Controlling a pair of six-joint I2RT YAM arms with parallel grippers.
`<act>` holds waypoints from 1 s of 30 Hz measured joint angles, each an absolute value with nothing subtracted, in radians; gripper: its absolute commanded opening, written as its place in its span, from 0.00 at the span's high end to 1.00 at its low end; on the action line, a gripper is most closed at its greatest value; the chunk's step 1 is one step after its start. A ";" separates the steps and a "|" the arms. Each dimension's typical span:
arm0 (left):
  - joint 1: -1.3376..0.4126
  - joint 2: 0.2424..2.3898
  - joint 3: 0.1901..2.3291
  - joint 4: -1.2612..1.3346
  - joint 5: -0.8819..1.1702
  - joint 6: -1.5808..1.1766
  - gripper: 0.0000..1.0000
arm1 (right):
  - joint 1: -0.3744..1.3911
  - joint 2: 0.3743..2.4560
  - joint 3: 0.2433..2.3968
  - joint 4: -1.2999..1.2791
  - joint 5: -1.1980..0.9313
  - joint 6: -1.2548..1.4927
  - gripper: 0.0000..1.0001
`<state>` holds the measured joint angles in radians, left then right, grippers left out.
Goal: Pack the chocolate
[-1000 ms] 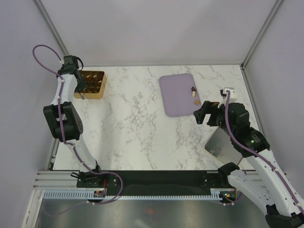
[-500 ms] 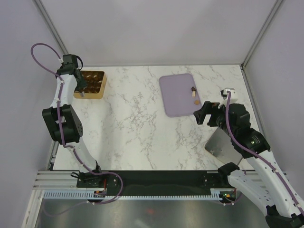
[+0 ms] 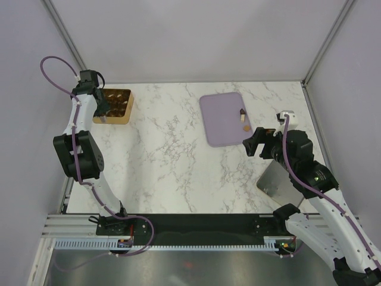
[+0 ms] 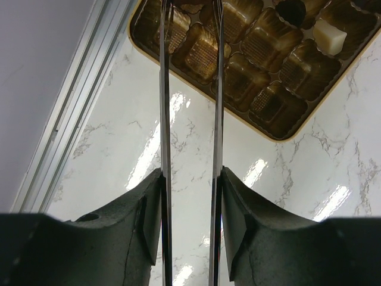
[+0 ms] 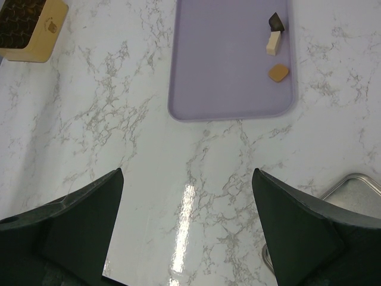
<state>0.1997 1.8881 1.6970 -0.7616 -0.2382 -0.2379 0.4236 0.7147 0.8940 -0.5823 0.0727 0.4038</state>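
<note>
The golden-brown compartmented box [image 3: 114, 106] sits at the table's far left; in the left wrist view a cream chocolate [image 4: 329, 37] and a dark one [image 4: 290, 11] lie in its cells [image 4: 262, 42]. My left gripper [image 3: 102, 111] hangs over the box's near-left cells. Its two thin blades [image 4: 190, 9] stand apart, and nothing shows pinched along their visible length. A dark piece [image 5: 275, 22], a cream piece [image 5: 273, 43] and a tan piece [image 5: 278, 72] lie on the lilac tray [image 5: 226, 65]. My right gripper [image 5: 187, 179] hovers wide open near the tray's near right corner [image 3: 255, 143].
A metal plate [image 3: 277, 182] lies on the table under the right arm, its corner showing in the right wrist view [image 5: 357, 190]. An aluminium rail [image 4: 65, 119] and the enclosure wall run close along the box's left side.
The left gripper's blades have spread slightly over the box, and the left arm shifted a little. The right arm and the tray's pieces have not moved.
</note>
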 measured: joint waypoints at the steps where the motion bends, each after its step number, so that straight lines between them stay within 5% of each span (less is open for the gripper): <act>1: 0.200 1.888 1.697 -0.762 -0.238 -0.238 0.52 | 0.424 0.714 0.894 -0.582 0.074 0.404 0.02; 17: 0.129 1.851 1.720 -0.778 -0.232 -0.237 0.51 | 0.424 0.715 0.894 -0.586 0.076 0.406 0.02; 30: -0.600 1.557 1.527 -0.637 -0.146 -0.273 0.51 | 0.424 0.647 1.000 -0.691 0.087 0.404 0.02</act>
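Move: The left hand holds the tongs above the box, whose middle is about 5 cm ahead and 2 cm right. The white chocolate on the tray lies some 62 cm to its right, 2 cm back and 14 cm below; the dark one sits 3 cm beyond the white, the caramel one 5 cm nearer and 2 cm farther right. From the right hand, the white chocolate is roughly 19 cm straight ahead, 25 cm down. Left hand swings the tongs some 35 cm right towards the tray, turning clockwise; right hand rises slightly. ##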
